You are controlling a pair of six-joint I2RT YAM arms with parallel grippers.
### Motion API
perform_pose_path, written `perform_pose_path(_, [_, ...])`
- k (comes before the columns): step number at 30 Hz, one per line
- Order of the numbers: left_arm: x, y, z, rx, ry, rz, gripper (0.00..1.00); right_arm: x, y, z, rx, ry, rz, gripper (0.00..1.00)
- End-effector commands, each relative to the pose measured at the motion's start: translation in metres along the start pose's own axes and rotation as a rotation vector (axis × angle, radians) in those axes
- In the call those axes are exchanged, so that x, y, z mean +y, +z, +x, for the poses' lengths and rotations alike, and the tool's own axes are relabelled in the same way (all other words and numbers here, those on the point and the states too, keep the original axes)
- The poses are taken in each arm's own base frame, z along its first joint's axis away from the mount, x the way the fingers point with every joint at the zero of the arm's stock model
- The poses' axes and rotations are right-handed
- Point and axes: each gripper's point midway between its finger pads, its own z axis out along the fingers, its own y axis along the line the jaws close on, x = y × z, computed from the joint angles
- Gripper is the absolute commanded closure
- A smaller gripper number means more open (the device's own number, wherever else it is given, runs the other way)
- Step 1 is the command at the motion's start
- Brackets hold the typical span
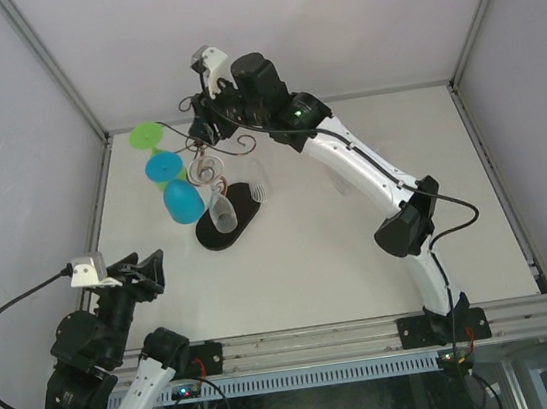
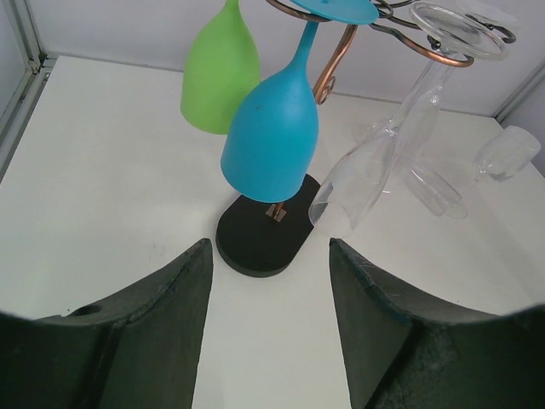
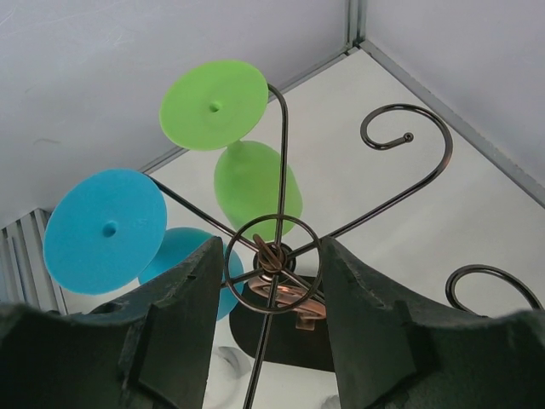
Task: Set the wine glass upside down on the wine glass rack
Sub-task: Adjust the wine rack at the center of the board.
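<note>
The wine glass rack (image 1: 210, 168) stands on its black oval base (image 2: 255, 247) at the back of the table. A green glass (image 2: 220, 77), a blue glass (image 2: 272, 136) and a clear wine glass (image 2: 362, 179) hang upside down from its arms. The clear one hangs tilted, with its foot (image 2: 451, 34) in a scroll. My right gripper (image 3: 271, 247) sits over the top of the rack. Its fingers (image 3: 183, 324) straddle the small top ring (image 3: 272, 291). My left gripper (image 2: 269, 247) is open and holds nothing, raised at the near left (image 1: 151, 266).
A second clear glass (image 2: 434, 189) shows behind the tilted one, and a third (image 2: 508, 152) is farther right near the right arm. Whether they hang, stand or lie I cannot tell. Enclosure walls ring the table. Two scroll arms (image 3: 426, 153) at the right hold nothing.
</note>
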Motion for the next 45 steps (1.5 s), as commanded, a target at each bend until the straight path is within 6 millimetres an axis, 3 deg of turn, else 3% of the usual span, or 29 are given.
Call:
perform_pose_path(1, [0.002,0.003,0.002,-0.009,0.006,-0.011,0.39,0.004,0.003,-0.024,-0.082,-0.016,-0.004,0.51])
perform_pose_path(11, [0.002,0.004,0.003,-0.005,0.009,-0.012,0.39,0.000,0.014,-0.011,-0.057,-0.019,0.000,0.53])
perform_pose_path(26, [0.003,0.003,0.002,-0.010,0.007,-0.017,0.38,0.001,0.015,-0.007,-0.040,-0.074,0.042,0.78])
perform_pose_path(35, [0.004,0.003,0.002,-0.015,0.006,-0.019,0.38,0.004,0.002,-0.013,-0.043,-0.134,0.131,1.00])
perform_pose_path(45, [0.004,0.002,0.001,-0.019,0.005,-0.017,0.38,-0.001,-0.025,-0.023,-0.050,-0.193,0.332,1.00])
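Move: The rack's central hub, with its small ring, lies just off the right fingertips, about 2 cm ahead, 2 cm left and 3 cm below. The green glass hangs roughly 12 cm left and 4 cm ahead of that hand, the blue one about 9 cm left and 2 cm back, the nearest clear one some 2 cm left and 3 cm back, their middles about 10 cm lower. From the left hand the hub is about 22 cm ahead, 10 cm right and slightly higher. Downward first, about 3 cm and slightly forward-left, the right hand brings its open fingers in at the rack's hub. There they close to a narrow gap and pinch the metal at the hub, the hand edging a little left; keeping that grip, it then twists clockwise, about 10 degrees, rolling its left side down and fingertips up as it eases back slightly. ##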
